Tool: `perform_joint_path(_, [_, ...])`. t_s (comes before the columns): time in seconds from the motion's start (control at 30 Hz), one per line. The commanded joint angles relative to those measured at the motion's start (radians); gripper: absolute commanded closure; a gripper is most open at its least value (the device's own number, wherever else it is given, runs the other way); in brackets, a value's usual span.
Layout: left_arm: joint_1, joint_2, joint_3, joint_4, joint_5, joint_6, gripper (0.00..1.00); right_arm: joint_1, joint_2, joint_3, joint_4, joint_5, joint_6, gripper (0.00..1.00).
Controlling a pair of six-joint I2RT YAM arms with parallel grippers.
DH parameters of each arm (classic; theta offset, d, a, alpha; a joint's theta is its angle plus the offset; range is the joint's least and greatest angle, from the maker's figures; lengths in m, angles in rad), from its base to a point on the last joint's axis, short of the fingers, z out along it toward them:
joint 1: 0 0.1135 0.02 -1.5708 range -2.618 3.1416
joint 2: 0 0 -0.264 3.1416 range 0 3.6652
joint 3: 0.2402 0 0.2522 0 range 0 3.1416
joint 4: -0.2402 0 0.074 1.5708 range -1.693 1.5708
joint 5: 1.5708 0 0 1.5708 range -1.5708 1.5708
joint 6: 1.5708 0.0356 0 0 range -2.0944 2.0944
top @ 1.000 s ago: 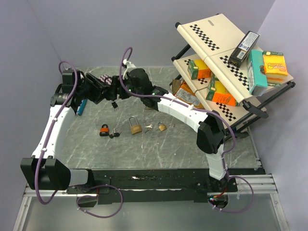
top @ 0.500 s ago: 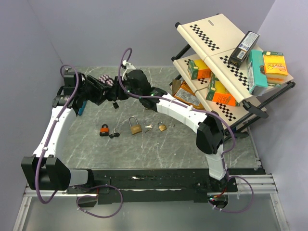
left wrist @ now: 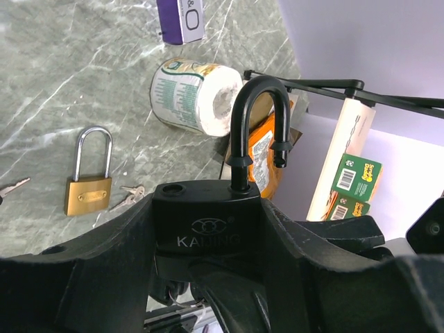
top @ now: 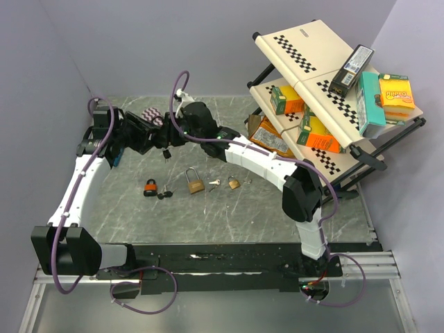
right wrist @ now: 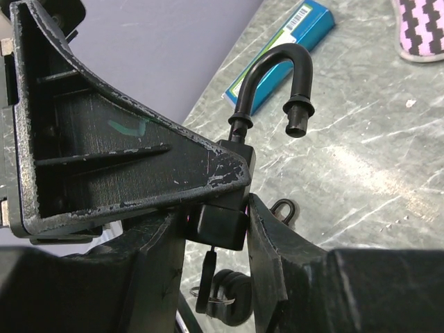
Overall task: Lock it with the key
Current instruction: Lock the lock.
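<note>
A black padlock [left wrist: 206,208] with its shackle [left wrist: 260,125] swung open sits upright in my left gripper [left wrist: 208,232], which is shut on the lock's body. In the top view both grippers meet at the back left of the table, my left gripper [top: 151,133] facing my right gripper [top: 171,134]. The right wrist view shows my right gripper [right wrist: 216,229] shut on the lower end of the padlock's body, above the black head of the key [right wrist: 219,223]. Spare keys [right wrist: 225,305] hang below on a ring. The key's blade is hidden.
A brass padlock [top: 195,182], an orange padlock [top: 150,187], a small brass padlock [top: 234,183] and loose keys [top: 214,184] lie mid-table. A toilet roll [left wrist: 194,97] lies further right. A tilted rack [top: 326,90] with boxes stands at the back right. A blue box [right wrist: 281,52] lies by the wall.
My right gripper has closed from wide open onto the padlock's body. Both grippers, still joined at the padlock, have hardly moved.
</note>
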Motion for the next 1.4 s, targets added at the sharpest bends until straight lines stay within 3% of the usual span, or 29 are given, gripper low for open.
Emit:
perform_joint_path(0.0, [0.025, -0.027, -0.002, 0.027, 0.023, -0.022, 0.49, -0.024, -0.027, 0.004, 0.098, -0.041, 0.016, 1.00])
perform_joint_path(0.2, [0.054, -0.013, -0.008, 0.038, 0.034, -0.022, 0.34, -0.052, -0.036, -0.028, 0.141, -0.113, 0.056, 1.00])
perform_joint_path(0.3, [0.062, -0.019, -0.011, 0.038, 0.034, -0.016, 0.19, -0.060, -0.045, -0.044, 0.162, -0.147, 0.070, 1.00])
perform_joint_path(0.4, [0.082, -0.025, -0.023, 0.045, 0.052, -0.014, 0.15, -0.067, -0.053, -0.054, 0.178, -0.167, 0.080, 1.00])
perform_joint_path(0.5, [0.109, -0.016, -0.031, 0.053, 0.101, 0.010, 0.01, -0.083, -0.059, -0.067, 0.190, -0.203, 0.102, 1.00])
perform_joint_path(0.57, [0.128, -0.008, -0.006, 0.045, 0.107, 0.059, 0.01, -0.095, -0.076, -0.085, 0.208, -0.256, 0.109, 1.00])
perform_joint_path(0.67, [0.148, 0.002, 0.047, 0.021, 0.150, 0.216, 0.04, -0.113, -0.106, -0.123, 0.266, -0.377, 0.111, 1.00])
perform_joint_path(1.03, [0.181, -0.171, 0.049, 0.007, 0.622, 0.900, 0.04, -0.182, -0.364, -0.424, 0.449, -0.809, 0.131, 1.00])
perform_joint_path(1.13, [0.180, -0.212, 0.061, -0.071, 0.736, 1.135, 0.04, -0.195, -0.421, -0.491, 0.496, -0.881, 0.168, 1.00])
perform_joint_path(1.17, [0.181, -0.246, 0.052, -0.083, 0.753, 1.276, 0.04, -0.195, -0.433, -0.504, 0.503, -0.897, 0.181, 1.00])
perform_joint_path(1.33, [0.178, -0.350, -0.026, -0.186, 0.830, 1.685, 0.05, -0.218, -0.490, -0.573, 0.558, -0.990, 0.229, 1.00])
perform_joint_path(1.37, [0.178, -0.381, -0.034, -0.224, 0.848, 1.856, 0.05, -0.219, -0.495, -0.587, 0.598, -1.003, 0.261, 1.00])
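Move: The black padlock, shackle open and keys hanging from its base, sits between both hands' finger pads, practically at either hand point. On the table some 25 cm below lie its neighbours: from the right hand, the gold padlock is about 5 cm back and 10 cm to the right, the orange padlock about 6 cm back and 7 cm to the left, and the fob keys between them, about 8 cm back and 2 cm left. The black padlock passes to the right hand alone: the left fingers spread wide and draw off it some 4 cm to the left. The right keeps its grip, dips about 3 cm, then carries the padlock back, right and up, turning some 35 degrees counter-clockwise. Meanwhile the emptied left hand swings about 11 cm back and 8 up, rolling, tipping up and turning clockwise. ##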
